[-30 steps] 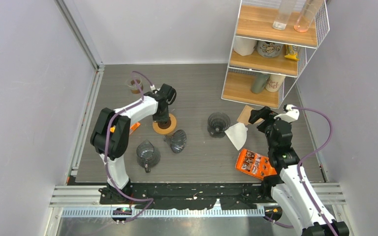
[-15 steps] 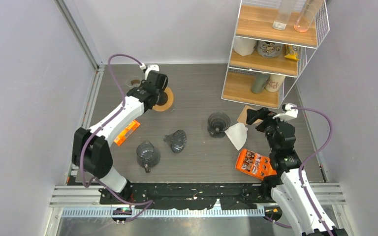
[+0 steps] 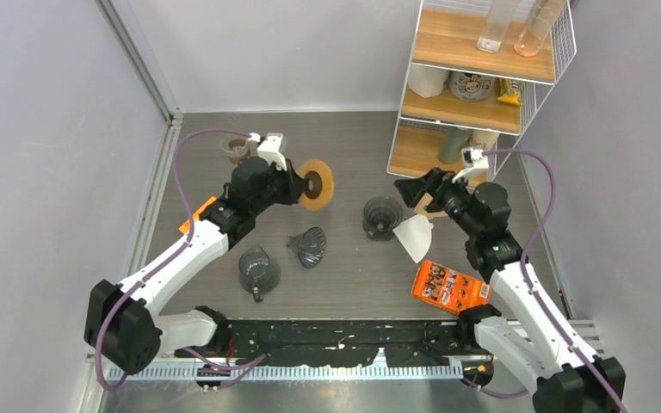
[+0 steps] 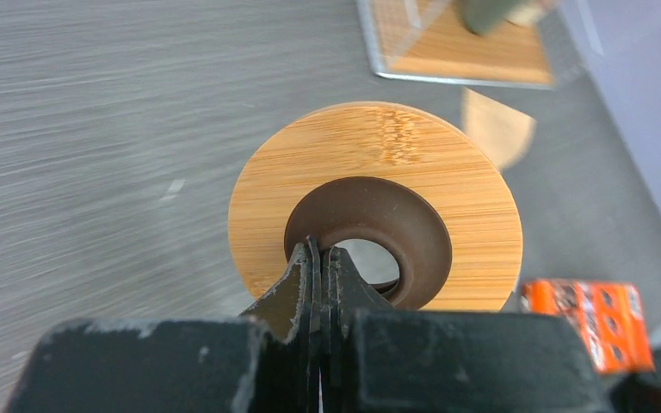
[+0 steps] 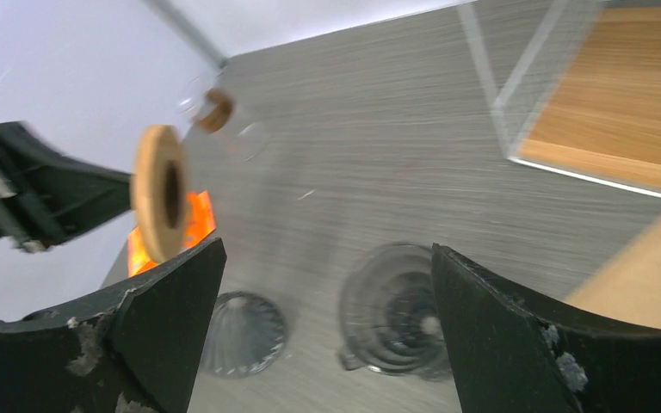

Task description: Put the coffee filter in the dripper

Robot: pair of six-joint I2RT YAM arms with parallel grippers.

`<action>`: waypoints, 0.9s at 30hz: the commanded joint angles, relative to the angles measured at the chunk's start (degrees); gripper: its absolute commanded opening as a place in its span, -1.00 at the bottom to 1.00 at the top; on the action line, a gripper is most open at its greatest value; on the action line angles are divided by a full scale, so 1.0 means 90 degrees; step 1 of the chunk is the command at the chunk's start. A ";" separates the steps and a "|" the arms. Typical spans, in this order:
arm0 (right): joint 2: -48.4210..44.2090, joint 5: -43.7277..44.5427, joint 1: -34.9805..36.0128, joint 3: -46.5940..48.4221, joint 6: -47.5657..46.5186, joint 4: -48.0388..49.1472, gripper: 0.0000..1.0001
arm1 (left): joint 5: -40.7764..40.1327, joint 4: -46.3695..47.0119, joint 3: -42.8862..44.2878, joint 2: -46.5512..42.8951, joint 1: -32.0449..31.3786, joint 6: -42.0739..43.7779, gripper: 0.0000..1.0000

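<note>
The white paper coffee filter (image 3: 415, 234) lies flat on the table, just right of an upright dark glass dripper (image 3: 382, 215) (image 5: 392, 310). One more dark dripper and a glass jug are further left; the dripper shows in the right wrist view. My right gripper (image 3: 410, 187) (image 5: 327, 323) hovers open and empty above the filter and the upright dripper. My left gripper (image 3: 298, 183) (image 4: 320, 255) is shut on the brown inner rim of a bamboo ring (image 3: 318, 184) (image 4: 447, 172) (image 5: 159, 194), held on edge in the air.
A wire shelf (image 3: 473, 86) with cups stands at the back right, with a brown paper piece (image 3: 430, 202) at its foot. An orange packet (image 3: 449, 286) lies near the right arm, another (image 3: 191, 219) at the left. A small clear glass with a brown band sits at the back left.
My left arm lifted the bamboo ring off the table and swung it right, now held on edge. My right gripper rose and reached back-left over the filter, still open.
</note>
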 commanded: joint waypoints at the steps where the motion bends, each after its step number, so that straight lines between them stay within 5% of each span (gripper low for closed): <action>1: 0.0592 -0.0671 0.0768 0.1023 0.0065 -0.0037 0.91 | 0.1277 0.2106 -0.0496 -0.0281 -0.0446 0.0220 -1.00; 10: 0.1827 -0.0495 0.1742 0.2200 -0.0149 -0.1148 0.99 | 0.1325 0.2272 -0.0497 -0.0092 -0.0756 0.0299 -1.00; 16: 0.2480 -0.0320 0.2225 0.2534 -0.0182 -0.1287 0.78 | 0.1166 0.2269 -0.0481 -0.0030 -0.0811 0.0345 -1.00; 22: 0.2892 -0.0312 0.2528 0.2738 -0.0200 -0.1116 0.34 | 0.0922 0.2141 -0.0368 0.0065 -0.0844 0.0329 -1.00; 27: 0.2992 -0.0197 0.2636 0.2735 -0.0422 -0.0966 -0.50 | 0.0820 0.2065 -0.0350 0.0036 -0.0850 0.0174 -1.00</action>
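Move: The wooden ring is already in the shut left fingers, its middle about 2 cm ahead and 4 cm right of that hand; from the open right hand it lies some 24 cm left, 3 cm ahead, about level. On the table below, the round glass pot stands roughly 6 cm left of the right hand, level with it fore-and-aft; the paper filter lies 5 cm back and 4 cm right of that hand, and the glass dripper 8 cm back and 27 cm left. The wooden ring, still pinched at its brown collar, is carried by the left hand about 7 cm right and half that back, turning some 15 degrees clockwise, then held almost still. The right hand sweeps some 15 cm left to meet it, rising slightly before dipping to just below its start, swinging counter-clockwise and tipping down, then closing its fingers more than halfway around the ring's near-right rim. ##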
